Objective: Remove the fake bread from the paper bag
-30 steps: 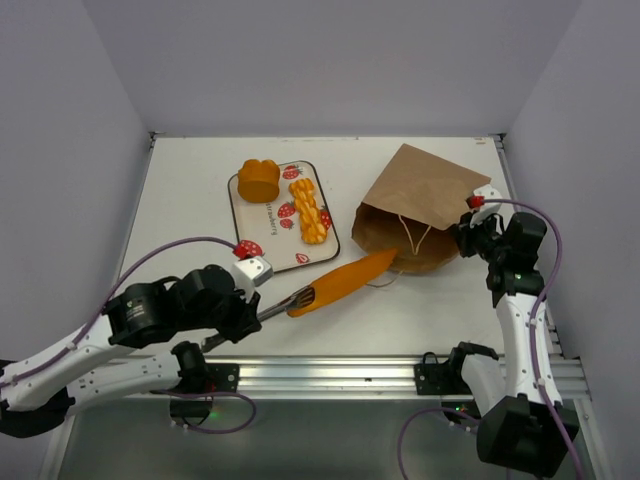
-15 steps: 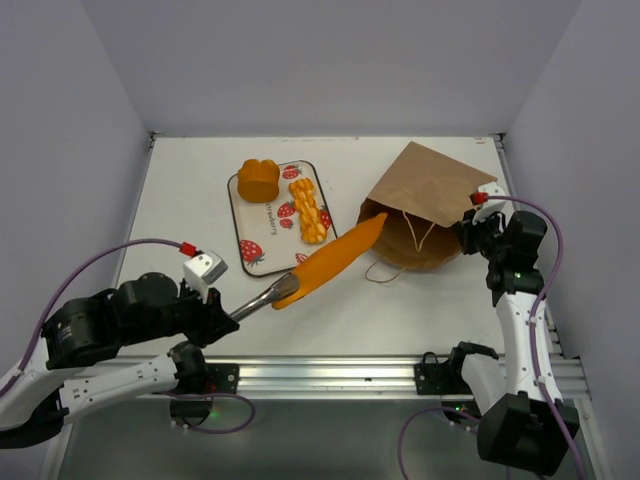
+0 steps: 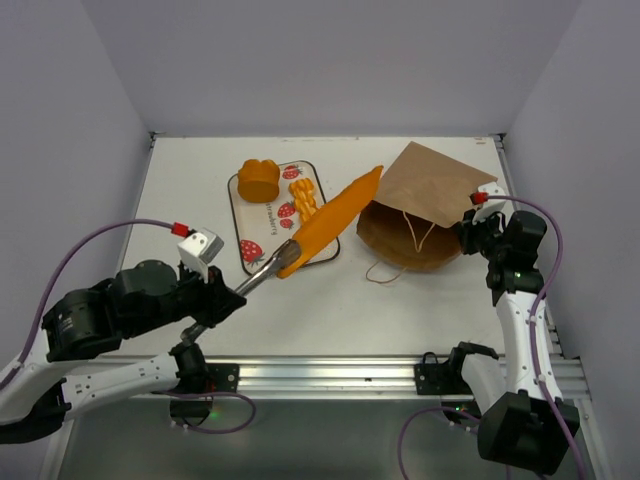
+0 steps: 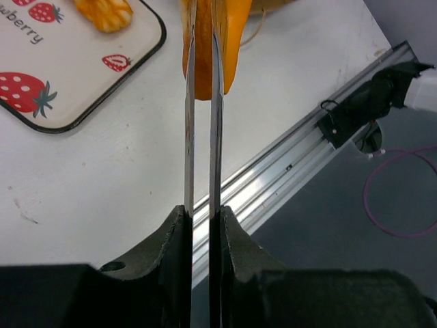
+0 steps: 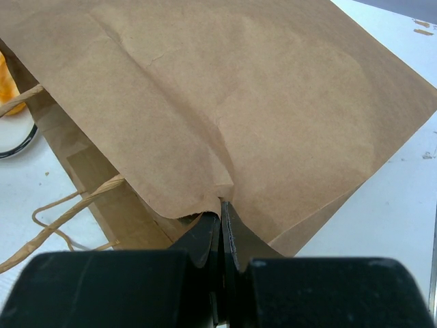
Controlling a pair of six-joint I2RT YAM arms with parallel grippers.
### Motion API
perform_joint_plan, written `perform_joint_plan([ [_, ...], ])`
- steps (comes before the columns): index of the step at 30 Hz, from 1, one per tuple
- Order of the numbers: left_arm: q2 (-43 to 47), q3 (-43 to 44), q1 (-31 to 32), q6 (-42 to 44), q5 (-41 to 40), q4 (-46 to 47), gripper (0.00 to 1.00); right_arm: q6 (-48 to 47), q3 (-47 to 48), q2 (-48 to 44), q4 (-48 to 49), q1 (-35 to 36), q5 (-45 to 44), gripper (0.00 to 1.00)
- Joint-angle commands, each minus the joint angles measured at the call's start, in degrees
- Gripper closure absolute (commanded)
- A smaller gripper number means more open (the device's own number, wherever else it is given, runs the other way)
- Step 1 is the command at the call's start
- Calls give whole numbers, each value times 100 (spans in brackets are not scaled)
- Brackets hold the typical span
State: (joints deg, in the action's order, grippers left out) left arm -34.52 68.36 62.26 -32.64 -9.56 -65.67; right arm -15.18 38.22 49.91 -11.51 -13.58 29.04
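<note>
My left gripper [image 3: 225, 300] [image 4: 203, 212] is shut on silver tongs [image 3: 262, 279] [image 4: 190, 137]. The tongs clamp the near end of a long orange baguette [image 3: 330, 222] [image 4: 232, 41], one piece of the fake bread. It hangs slanted above the table, clear of the bag mouth and over the tray's right edge. The brown paper bag [image 3: 425, 195] [image 5: 225, 102] lies on its side, mouth toward the near side. My right gripper [image 3: 468, 232] [image 5: 220, 205] is shut on the bag's upper paper edge at its right side. The bag's inside is partly visible.
A white strawberry tray [image 3: 268, 220] [image 4: 75, 75] holds a round bun [image 3: 258, 180] and a braided loaf [image 3: 309, 205] [image 4: 106, 10]. The bag's twisted handle loop [image 3: 385, 272] lies on the table. An aluminium rail [image 3: 330, 375] runs along the near edge.
The left arm raised the tongs. The baguette came out of the bag mouth and swung left and up, to above the tray's right edge. The right gripper stayed put.
</note>
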Motion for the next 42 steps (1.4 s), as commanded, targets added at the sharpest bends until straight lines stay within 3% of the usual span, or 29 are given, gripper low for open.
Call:
perform_joint_plan([
  [1,-265,134,23,-321,-932,1310,100,68,45,1,158,-39,-214,100],
  [6,-704,-6,23,-874,-2187,1934,100,68,37,-16,140,-48,-188,100],
  [13,-1293,-507,-3,-1780,-3498,2119,100,76,28,-52,140,-48,-153,100],
  [19,-1768,-1034,-669,-1711,-3140,2629,100,68,19,-104,123,-65,-144,100],
  [25,-1558,-1974,-1084,-1596,-2648,3113,100,59,10,-104,131,-101,-100,100],
  [31,-1312,-2625,-1102,-1587,-2445,3358,100,68,19,-60,131,-109,-65,100],
  [42,-1513,-2986,-1111,-1561,-2155,3605,100,59,19,-95,105,-109,-47,100],
])
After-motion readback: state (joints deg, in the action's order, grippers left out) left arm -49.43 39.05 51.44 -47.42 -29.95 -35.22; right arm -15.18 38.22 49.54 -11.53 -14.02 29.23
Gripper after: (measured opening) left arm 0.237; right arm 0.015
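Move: The left hand holds the tongs with the long orange bread in them; the middle of the strawberry tray lies about 31 cm ahead of this hand, 6 cm to its right and 28 cm below. On the tray, the twisted bread is 33 cm ahead and 12 cm right, the round bread 40 cm ahead, level sideways. The paper bag's middle is some 27 cm ahead and 38 cm right. From the right hand, the tray's middle is 8 cm ahead, 39 cm left and 19 cm below. Still squeezing the tongs around the long bread, the left hand carries it forward some 13 cm, drifting slightly right and rising a little, while swinging about 35 degrees counter-clockwise so that the bread turns from pointing past the tray towards the bag to pointing away over the tray. It then sinks, ending about 15 cm lower, to bring the bread down between the round bread and the twisted one, fingers unchanged. ##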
